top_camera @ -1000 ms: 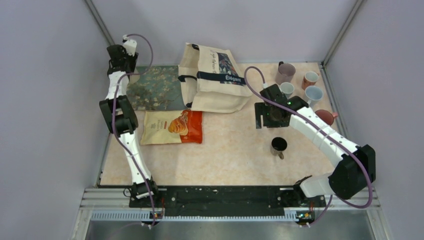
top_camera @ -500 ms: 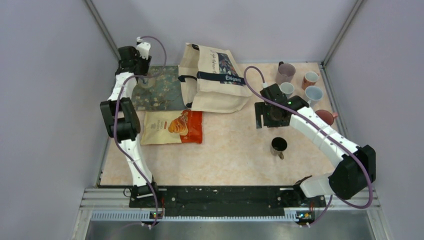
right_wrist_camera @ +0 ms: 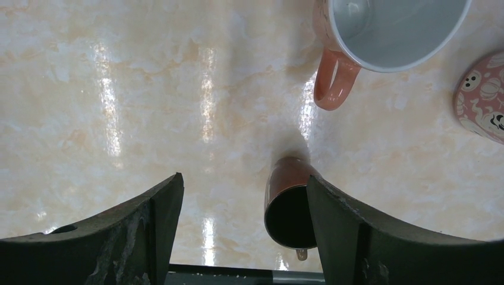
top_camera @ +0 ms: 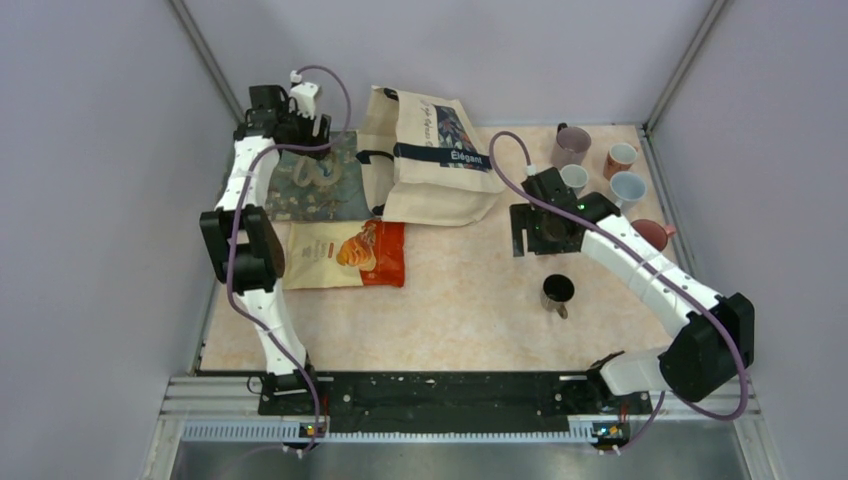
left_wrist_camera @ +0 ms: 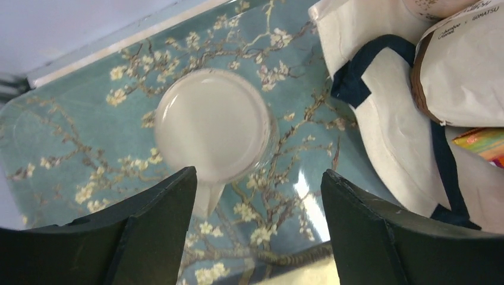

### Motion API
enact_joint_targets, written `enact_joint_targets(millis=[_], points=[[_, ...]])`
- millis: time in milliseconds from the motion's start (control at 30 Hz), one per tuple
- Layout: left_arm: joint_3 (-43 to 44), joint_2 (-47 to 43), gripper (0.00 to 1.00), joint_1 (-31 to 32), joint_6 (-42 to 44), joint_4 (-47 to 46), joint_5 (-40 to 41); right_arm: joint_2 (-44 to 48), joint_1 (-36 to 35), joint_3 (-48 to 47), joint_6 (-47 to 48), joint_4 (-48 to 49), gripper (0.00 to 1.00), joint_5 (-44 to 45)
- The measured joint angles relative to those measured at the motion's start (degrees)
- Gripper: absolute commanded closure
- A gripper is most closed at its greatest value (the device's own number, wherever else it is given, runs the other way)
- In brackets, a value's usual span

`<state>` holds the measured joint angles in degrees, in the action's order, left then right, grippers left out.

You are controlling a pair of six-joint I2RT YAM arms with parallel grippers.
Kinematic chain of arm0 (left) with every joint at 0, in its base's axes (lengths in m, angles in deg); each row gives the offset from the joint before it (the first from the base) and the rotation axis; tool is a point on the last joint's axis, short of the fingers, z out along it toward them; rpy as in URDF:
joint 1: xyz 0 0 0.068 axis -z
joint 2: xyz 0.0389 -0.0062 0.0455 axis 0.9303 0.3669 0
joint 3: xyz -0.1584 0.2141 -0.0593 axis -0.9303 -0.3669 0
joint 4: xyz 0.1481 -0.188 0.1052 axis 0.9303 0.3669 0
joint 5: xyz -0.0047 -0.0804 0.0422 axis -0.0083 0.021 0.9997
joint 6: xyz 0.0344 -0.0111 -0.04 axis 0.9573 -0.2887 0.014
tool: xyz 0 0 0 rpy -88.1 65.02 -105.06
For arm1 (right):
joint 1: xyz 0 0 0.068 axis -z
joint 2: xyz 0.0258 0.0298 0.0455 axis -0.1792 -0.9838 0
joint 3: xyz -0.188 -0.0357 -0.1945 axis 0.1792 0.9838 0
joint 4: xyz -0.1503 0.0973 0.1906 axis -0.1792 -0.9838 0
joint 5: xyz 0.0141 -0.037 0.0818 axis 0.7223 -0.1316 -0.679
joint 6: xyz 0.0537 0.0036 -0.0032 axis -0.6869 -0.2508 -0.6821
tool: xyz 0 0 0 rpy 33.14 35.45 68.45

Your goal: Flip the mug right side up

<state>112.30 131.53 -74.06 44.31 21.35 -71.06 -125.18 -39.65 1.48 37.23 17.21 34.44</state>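
Observation:
A pale, translucent mug stands with its flat bottom up on a blue blossom-print tray, its handle pointing toward my left finger. My left gripper hangs open just short of it, the mug ahead of the fingertips and untouched. From above, the mug sits mid-tray below the left gripper. My right gripper hovers open over the table and holds nothing. A dark brown mug stands mouth up beside its right finger.
A cream tote bag lies against the tray's right edge, with a snack packet in front of the tray. Several mugs cluster at the back right. An orange mug and a pumpkin-print one lie ahead of the right gripper.
My left arm has swung right from the back-left corner to over the tray, and its jaws have spread wider. The right arm has not moved.

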Motion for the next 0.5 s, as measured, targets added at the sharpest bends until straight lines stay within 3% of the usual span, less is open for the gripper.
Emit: enact_joint_targets(millis=[267, 500], points=[[0.15, -4.72, 0.19, -8.17, 1.53, 4.92, -4.02, 3.13, 0.0, 1.2, 0.02, 1.2, 0.24, -0.52], [0.98, -1.16, 0.22, -12.35, 12.5, 10.25, -7.74, 3.78, 0.0, 2.19, 0.04, 2.62, 0.24, -0.87]])
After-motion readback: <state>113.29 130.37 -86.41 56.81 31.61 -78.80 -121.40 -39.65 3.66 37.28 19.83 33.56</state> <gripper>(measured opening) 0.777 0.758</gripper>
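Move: The mug stands upside down on the tray, pale base up and handle towards my left and back, about 5 cm ahead of my left hand, straight in line, its middle some 7 cm lower. The tote bag's middle lies about 26 cm to the right and 5 cm ahead of that hand; the croissant pack some 17 cm back and 6 cm right. From my right hand the mug is roughly 45 cm left and 31 cm ahead. I swing my empty left hand away from the mug, about 10 cm to the left and 4 cm back, in a low arch: it lifts some 3 cm, then sinks again to its starting height. The fingers stay wide open and still point forward and down, the wrist barely turning, and I end out to the mug's handle side, touching nothing. ##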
